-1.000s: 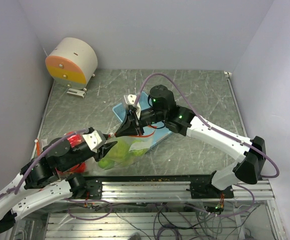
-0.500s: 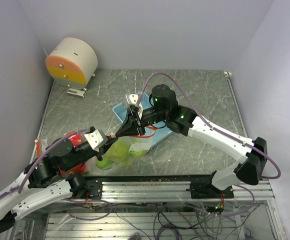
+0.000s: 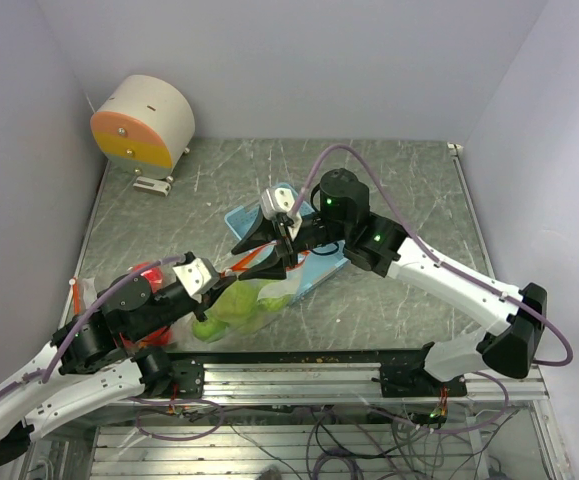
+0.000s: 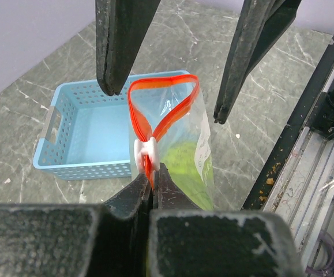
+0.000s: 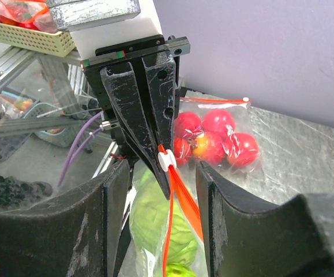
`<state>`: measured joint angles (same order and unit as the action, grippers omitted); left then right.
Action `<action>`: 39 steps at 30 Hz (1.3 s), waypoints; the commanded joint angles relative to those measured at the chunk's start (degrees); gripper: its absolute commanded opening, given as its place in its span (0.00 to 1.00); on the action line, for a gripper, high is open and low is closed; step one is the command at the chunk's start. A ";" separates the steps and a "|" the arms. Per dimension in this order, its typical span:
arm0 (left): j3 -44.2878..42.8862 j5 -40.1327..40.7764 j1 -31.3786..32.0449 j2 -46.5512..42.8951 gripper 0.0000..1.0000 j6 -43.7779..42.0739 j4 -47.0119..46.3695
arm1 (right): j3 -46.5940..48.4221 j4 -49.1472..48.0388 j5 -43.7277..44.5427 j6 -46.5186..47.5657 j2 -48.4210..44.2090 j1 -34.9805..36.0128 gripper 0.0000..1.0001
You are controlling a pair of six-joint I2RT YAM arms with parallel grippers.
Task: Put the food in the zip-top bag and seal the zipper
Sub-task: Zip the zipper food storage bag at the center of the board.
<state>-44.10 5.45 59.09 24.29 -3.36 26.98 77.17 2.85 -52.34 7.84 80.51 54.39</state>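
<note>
The clear zip-top bag (image 3: 247, 302) (image 4: 185, 144) hangs between the arms with green melon-like food (image 4: 181, 167) (image 5: 155, 225) inside. Its red-orange zipper (image 4: 162, 103) (image 5: 181, 196) gapes in a loop beyond the white slider (image 4: 145, 149) (image 5: 167, 159). My left gripper (image 3: 227, 272) (image 4: 153, 173) (image 5: 165, 183) is shut on the zipper just behind the slider. My right gripper (image 3: 253, 257) (image 4: 165, 105) (image 5: 162, 168) is open, one finger on each side of the bag's mouth, touching nothing. Red food (image 5: 213, 138) lies in a second clear bag (image 3: 149, 280) under the left arm.
The light blue basket (image 3: 237, 218) (image 4: 80, 170) sits empty on the table behind the bag, partly under the right arm. A round cream and orange drum (image 3: 144, 122) stands at the back left. The metal rail (image 3: 299, 365) runs along the table's near edge.
My right gripper has opened and let go of the bag's mouth. My left gripper has shut on the zipper by the slider. The bag's mouth now hangs from the left gripper.
</note>
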 commanded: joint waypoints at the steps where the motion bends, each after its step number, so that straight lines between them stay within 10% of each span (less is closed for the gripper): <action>1: -0.33 -0.57 0.24 -0.39 0.07 0.27 -2.54 | 0.83 -1.56 -1.06 0.97 0.83 -0.24 0.50; 28: -0.29 -0.62 0.27 -0.92 0.07 0.28 -1.91 | 2.76 -5.41 -6.33 -3.01 6.53 -0.25 0.39; 39: -0.62 0.14 0.28 -1.13 0.07 0.44 -1.78 | 4.54 -1.58 -7.07 -1.77 7.95 -0.20 0.04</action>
<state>-44.10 5.39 59.09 24.03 -3.36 27.44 79.37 -0.84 -58.26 5.04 87.37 54.35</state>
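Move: Barely 3 cm to the left of the right fingers and 2 cm lower sits the white zipper slider, level with them fore and aft; from the left hand it lies 2 cm right and 1 cm ahead, at its height. The green food hangs in the bag some 20 cm below the right hand, 3 cm left. On the table, about 31 cm down, are the blue basket, 16 cm ahead and 7 right of that hand, and the bag of red food, 2 ahead and 29 left. Easing about 2 cm left and 2 cm down with its fingers half open, the right hand comes to the white slider just past the left fingertips, rising a touch midway before settling and turning about 5 degrees counter-clockwise. There it closes its fingers and pinches the slider between the tips. The left hand stays put, keeping its pinch on the zipper's end. ##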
